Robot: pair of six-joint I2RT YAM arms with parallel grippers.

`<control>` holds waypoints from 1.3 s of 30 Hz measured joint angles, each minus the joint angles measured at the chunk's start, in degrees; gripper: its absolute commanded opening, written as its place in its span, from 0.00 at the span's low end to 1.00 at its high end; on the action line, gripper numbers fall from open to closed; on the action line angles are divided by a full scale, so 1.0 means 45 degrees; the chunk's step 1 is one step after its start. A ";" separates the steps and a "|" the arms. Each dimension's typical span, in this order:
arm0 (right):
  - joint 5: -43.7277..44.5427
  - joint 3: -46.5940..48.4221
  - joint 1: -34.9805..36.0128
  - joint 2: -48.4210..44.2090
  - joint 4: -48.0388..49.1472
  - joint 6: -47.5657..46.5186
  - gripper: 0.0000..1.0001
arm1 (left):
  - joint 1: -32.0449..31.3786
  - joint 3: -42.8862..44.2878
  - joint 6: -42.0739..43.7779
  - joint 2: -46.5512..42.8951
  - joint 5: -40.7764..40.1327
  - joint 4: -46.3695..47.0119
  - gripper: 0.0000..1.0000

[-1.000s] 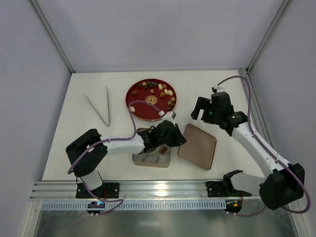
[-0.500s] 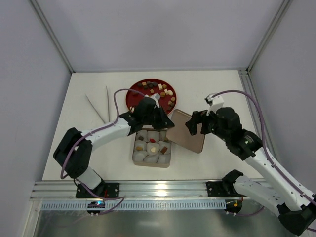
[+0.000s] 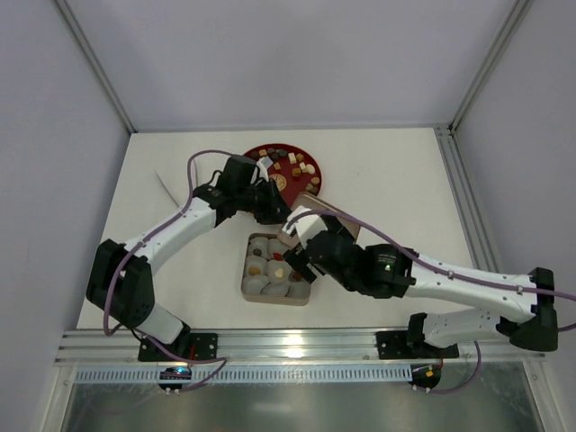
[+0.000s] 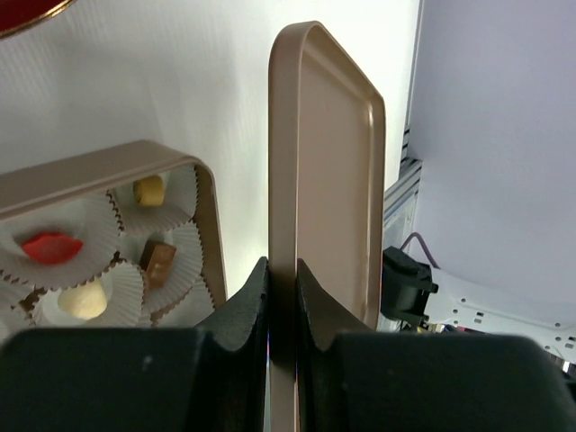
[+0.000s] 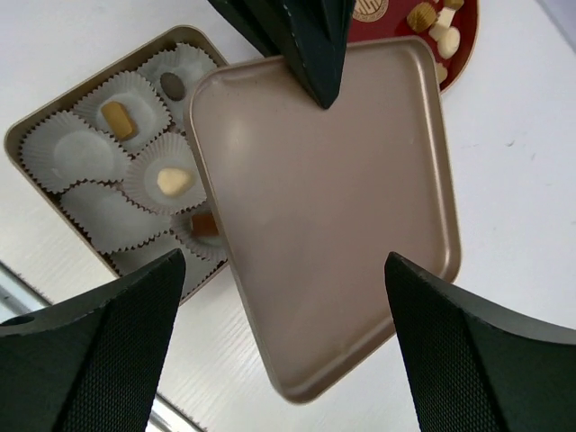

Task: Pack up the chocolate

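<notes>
My left gripper (image 4: 282, 274) is shut on the edge of the tan lid (image 4: 328, 180) and holds it tilted beside the tan box (image 3: 247, 286). The box's white paper cups hold chocolate (image 4: 160, 259), a few pieces, including a red one (image 4: 51, 247) and a cream one (image 5: 174, 180). More chocolate (image 3: 292, 162) lies on the red plate (image 3: 286, 147) behind. My right gripper (image 5: 283, 337) hangs open above the lid (image 5: 333, 207), its fingers (image 5: 117, 351) spread and touching nothing. The left fingertips (image 5: 310, 45) pinch the lid's left edge.
White tongs (image 3: 164, 182) lie on the table at the back left, partly under the left arm. The right arm (image 3: 450, 279) stretches across the table's front right. Grey walls close in the sides, and a metal rail (image 3: 288, 346) runs along the front.
The left gripper took the lid from the table right of the box and carried it back-left, off the table. The right arm swung from the back right to above the lid and box.
</notes>
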 measured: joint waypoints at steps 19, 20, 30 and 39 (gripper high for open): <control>0.4969 0.2385 0.1671 0.5226 -0.2788 -0.0714 0.57 | 0.0204 0.0335 0.0461 -0.0588 0.0457 -0.1545 0.00; 0.5090 0.2385 0.1700 0.5304 -0.2856 -0.0709 0.56 | 0.0209 0.0359 0.0461 -0.0588 0.0461 -0.1554 0.00; 0.5581 0.2380 0.1749 0.5411 -0.2900 -0.0826 0.34 | 0.0267 0.0554 0.0403 -0.0588 0.0607 -0.1593 0.00; 0.6222 0.2341 0.1909 0.5765 -0.2759 -0.1486 0.04 | 0.0359 0.0641 0.0155 -0.0588 0.0588 -0.1637 0.12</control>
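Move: The left gripper already holds the brown lid by its left edge: the lid's middle lies about 8 cm to its right, 1 cm back and 4 cm below, and the chocolate box some 7 cm back, 3 cm left and 16 cm down. From the open right gripper, the lid's middle is roughly 9 cm ahead, 1 cm right and 6 cm lower; the box is 2 cm ahead, 8 cm left and 20 cm below, the red plate 29 cm ahead, 10 cm left and 21 cm down. Sink the right gripper about 3.5 cm and ease it 2 cm forward to the lid's near edge, rolling it some 35 degrees so its left side drops and raising the fingertips a little. Shut its wide-open fingers to pinch that edge. Keep the left grip, easing back and left, then up about 2 cm. ##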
